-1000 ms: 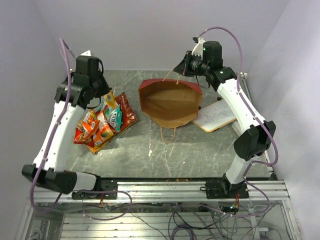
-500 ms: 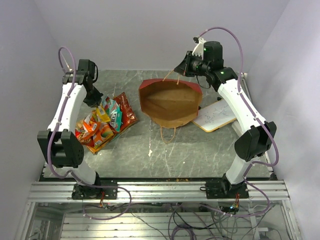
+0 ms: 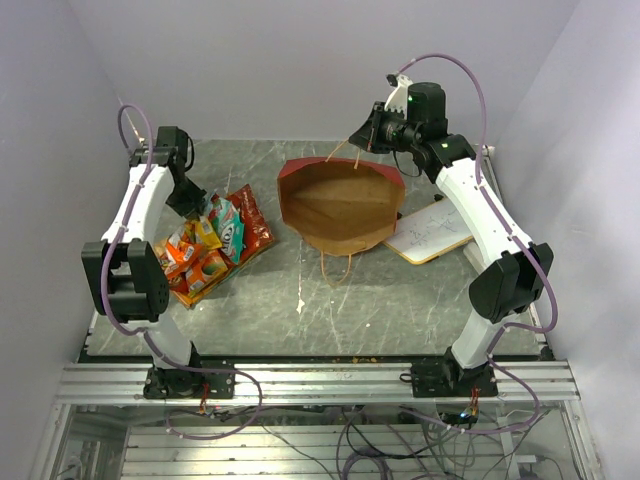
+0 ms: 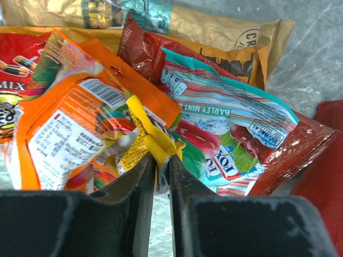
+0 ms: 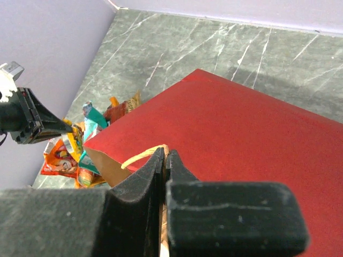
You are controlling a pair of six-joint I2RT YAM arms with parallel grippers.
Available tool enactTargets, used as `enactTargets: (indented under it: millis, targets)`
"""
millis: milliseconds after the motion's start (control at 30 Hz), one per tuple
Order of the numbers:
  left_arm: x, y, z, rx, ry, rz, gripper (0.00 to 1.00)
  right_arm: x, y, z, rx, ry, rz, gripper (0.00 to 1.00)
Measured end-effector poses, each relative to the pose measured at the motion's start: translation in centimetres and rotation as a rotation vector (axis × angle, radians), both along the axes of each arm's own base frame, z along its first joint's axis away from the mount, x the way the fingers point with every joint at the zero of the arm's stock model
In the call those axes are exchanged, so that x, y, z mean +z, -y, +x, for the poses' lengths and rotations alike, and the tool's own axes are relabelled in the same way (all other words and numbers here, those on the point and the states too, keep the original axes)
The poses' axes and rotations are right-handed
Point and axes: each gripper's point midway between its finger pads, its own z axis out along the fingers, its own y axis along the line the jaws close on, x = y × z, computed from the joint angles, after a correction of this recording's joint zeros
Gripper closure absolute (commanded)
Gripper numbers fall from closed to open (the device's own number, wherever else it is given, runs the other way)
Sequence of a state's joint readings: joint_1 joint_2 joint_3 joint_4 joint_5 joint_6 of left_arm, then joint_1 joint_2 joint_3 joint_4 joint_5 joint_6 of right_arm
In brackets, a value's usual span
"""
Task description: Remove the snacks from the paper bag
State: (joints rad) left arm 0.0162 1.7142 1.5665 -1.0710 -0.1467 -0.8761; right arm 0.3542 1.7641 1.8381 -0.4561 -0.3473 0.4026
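Note:
The snacks (image 3: 208,245) lie in a heap on the table at the left, among them orange (image 4: 69,118), teal-and-white (image 4: 225,115) and gold (image 4: 214,27) packets. My left gripper (image 3: 196,206) sits low at the heap's far edge. Its jaws (image 4: 162,160) stand nearly together, with the edge of a yellow packet (image 4: 146,126) between them. The paper bag (image 3: 340,205) lies mid-table with its brown mouth open toward the camera. My right gripper (image 3: 358,140) is shut on its far handle (image 5: 140,156) and holds that side up (image 5: 165,155). The brown inside that shows holds no packet.
A flat white wood-framed board (image 3: 430,232) lies right of the bag, partly under it. The bag's other handle (image 3: 337,268) trails on the marble toward the near edge. Purple walls close in on the left, back and right.
My left arm has folded back and its gripper has come down onto the heap with the yellow packet. The right arm and the bag have not moved.

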Motion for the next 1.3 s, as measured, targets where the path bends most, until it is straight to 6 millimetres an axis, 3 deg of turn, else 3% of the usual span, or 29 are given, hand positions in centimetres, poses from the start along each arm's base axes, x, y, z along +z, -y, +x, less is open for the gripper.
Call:
enactTargets:
  millis: [200, 500, 800, 933, 1133, 1300]
  targets:
    - [-0.2, 0.4, 0.2, -0.005, 0.0, -0.024, 0.49, 0.0, 0.0, 0.0, 0.0, -0.001, -0.001, 1.0]
    - [0.0, 0.7, 0.4, -0.015, 0.007, -0.038, 0.34, 0.0, 0.1, 0.1, 0.0, 0.001, -0.002, 1.0]
    - [4.4, 2.1, 2.6, -0.058, 0.166, -0.105, 0.16, 0.2, -0.2, -0.1, 0.003, -0.013, 0.018, 1.0]
    - [6.8, 3.1, 3.1, -0.093, 0.255, -0.132, 0.15, 0.2, -0.3, -0.1, -0.009, -0.032, 0.042, 1.0]
    - [9.7, 6.5, 2.8, -0.204, 0.362, -0.159, 0.16, 0.2, -0.1, 0.5, -0.059, -0.068, 0.086, 1.0]
    - [10.3, 10.6, 1.3, -0.326, 0.379, -0.176, 0.16, 0.8, 1.0, 4.5, -0.137, -0.04, 0.097, 1.0]
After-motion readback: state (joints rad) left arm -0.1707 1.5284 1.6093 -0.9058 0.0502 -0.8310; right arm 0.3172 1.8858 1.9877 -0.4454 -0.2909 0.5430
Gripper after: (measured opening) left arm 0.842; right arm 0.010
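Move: The left hand still pinches the top of the yellow snack bag, its middle about 5 cm below and 4 cm nearer, 1 cm right. Teal bag: 7 cm right, 3 cm nearer; orange bag: 4 cm left, 9 cm nearer; red chip bag: 13 cm right, 2 cm nearer. The right hand holds the paper bag's handle, the bag's middle some 18 cm below, 6 cm nearer, 3 cm left; the whiteboard is 18 cm right, 17 cm nearer. Lets go of the yellow bag over the pile: the left fingers spread wide while the hand all but stays put. It then rises about 10 cm, edging forward at first, and swings as far right over the teal bag towards the paper bag, tipping its fingers forward and turning clockwise some 20 degrees. Late on, the right hand, still pinching the handle, draws it forward about 5 cm. ##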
